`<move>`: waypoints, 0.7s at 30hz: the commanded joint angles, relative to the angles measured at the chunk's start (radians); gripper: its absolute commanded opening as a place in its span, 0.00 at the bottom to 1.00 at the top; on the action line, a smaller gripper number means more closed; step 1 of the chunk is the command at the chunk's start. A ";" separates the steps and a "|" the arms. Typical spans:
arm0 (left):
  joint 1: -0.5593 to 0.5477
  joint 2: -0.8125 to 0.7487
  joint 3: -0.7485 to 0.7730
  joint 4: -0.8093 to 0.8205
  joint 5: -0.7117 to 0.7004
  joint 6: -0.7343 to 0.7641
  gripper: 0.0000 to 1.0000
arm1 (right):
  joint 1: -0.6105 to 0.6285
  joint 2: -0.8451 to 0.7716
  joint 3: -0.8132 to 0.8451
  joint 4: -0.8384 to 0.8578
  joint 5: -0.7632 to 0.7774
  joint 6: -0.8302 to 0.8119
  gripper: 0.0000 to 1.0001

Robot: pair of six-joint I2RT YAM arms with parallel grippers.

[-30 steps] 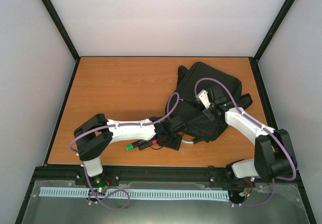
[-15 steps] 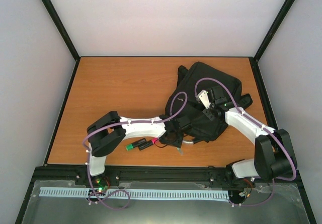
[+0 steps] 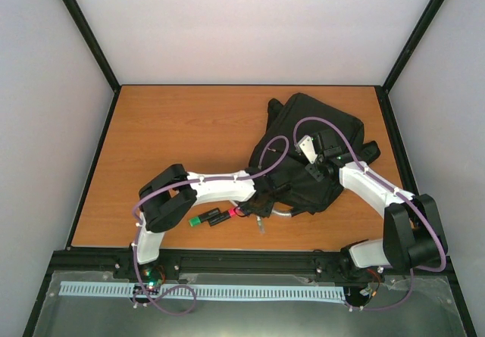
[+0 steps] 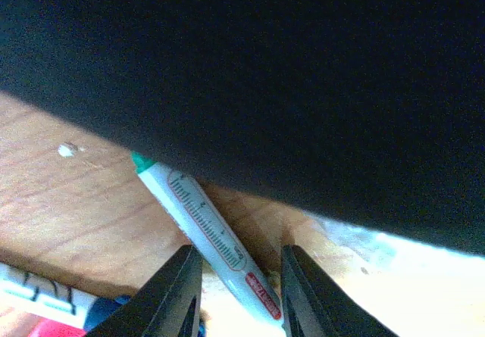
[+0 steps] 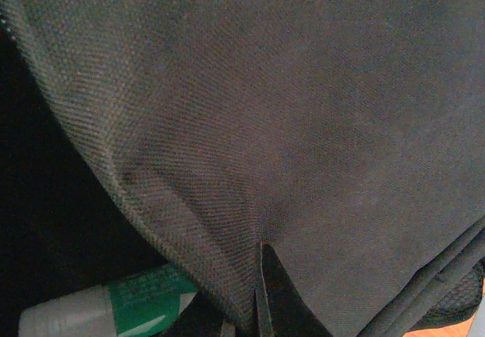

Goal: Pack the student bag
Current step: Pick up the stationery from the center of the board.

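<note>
The student bag point(image 3: 311, 144) lies at the right of the table, black and slumped. In the left wrist view its dark fabric point(image 4: 288, 72) fills the upper frame. My left gripper point(image 3: 263, 208) is low at the bag's near left edge. Its jaws point(image 4: 236, 260) stand apart on either side of a white pen point(image 4: 216, 235) with a printed scale, a red label and a green end tucked under the bag. My right gripper point(image 3: 317, 169) sits on top of the bag, shut on a pinch of its fabric point(image 5: 258, 307).
A green-capped marker point(image 3: 201, 219) and a dark marker with a red end point(image 3: 226, 214) lie on the wood just left of my left gripper. Another green-and-white marker point(image 5: 121, 307) shows under the lifted fabric. The table's near edge is close behind.
My left arm has pushed right, towards the bag's near edge, and its jaws have narrowed around the white pen. The right arm and bag have not moved.
</note>
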 commanded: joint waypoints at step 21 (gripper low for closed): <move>0.166 -0.032 0.055 0.005 0.115 0.149 0.12 | -0.012 0.011 -0.001 -0.078 -0.055 0.015 0.03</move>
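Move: The white pen with red print lies right between the left hand's open fingertips, its middle about 2 cm nearer the base. The blue-capped pen is some 8 cm to that hand's left and 1 cm ahead, the pink-capped marker about 12 cm left and 3 cm back, and the black bag's middle some 17 cm right and 15 cm ahead. From the right hand, the white pen lies about 16 cm left, 14 cm back and 8 cm down. The left hand, pointing down low at the table, sweeps level forward and somewhat left, about 5 cm in all and easing off at the end, while its fingers close from about a third open until they pinch the white pen between the tips and carry it along. The wrist hardly turns and the hand does not lift, while the right hand stays in place and keeps its pinch on the edge of the bag's cloth. ##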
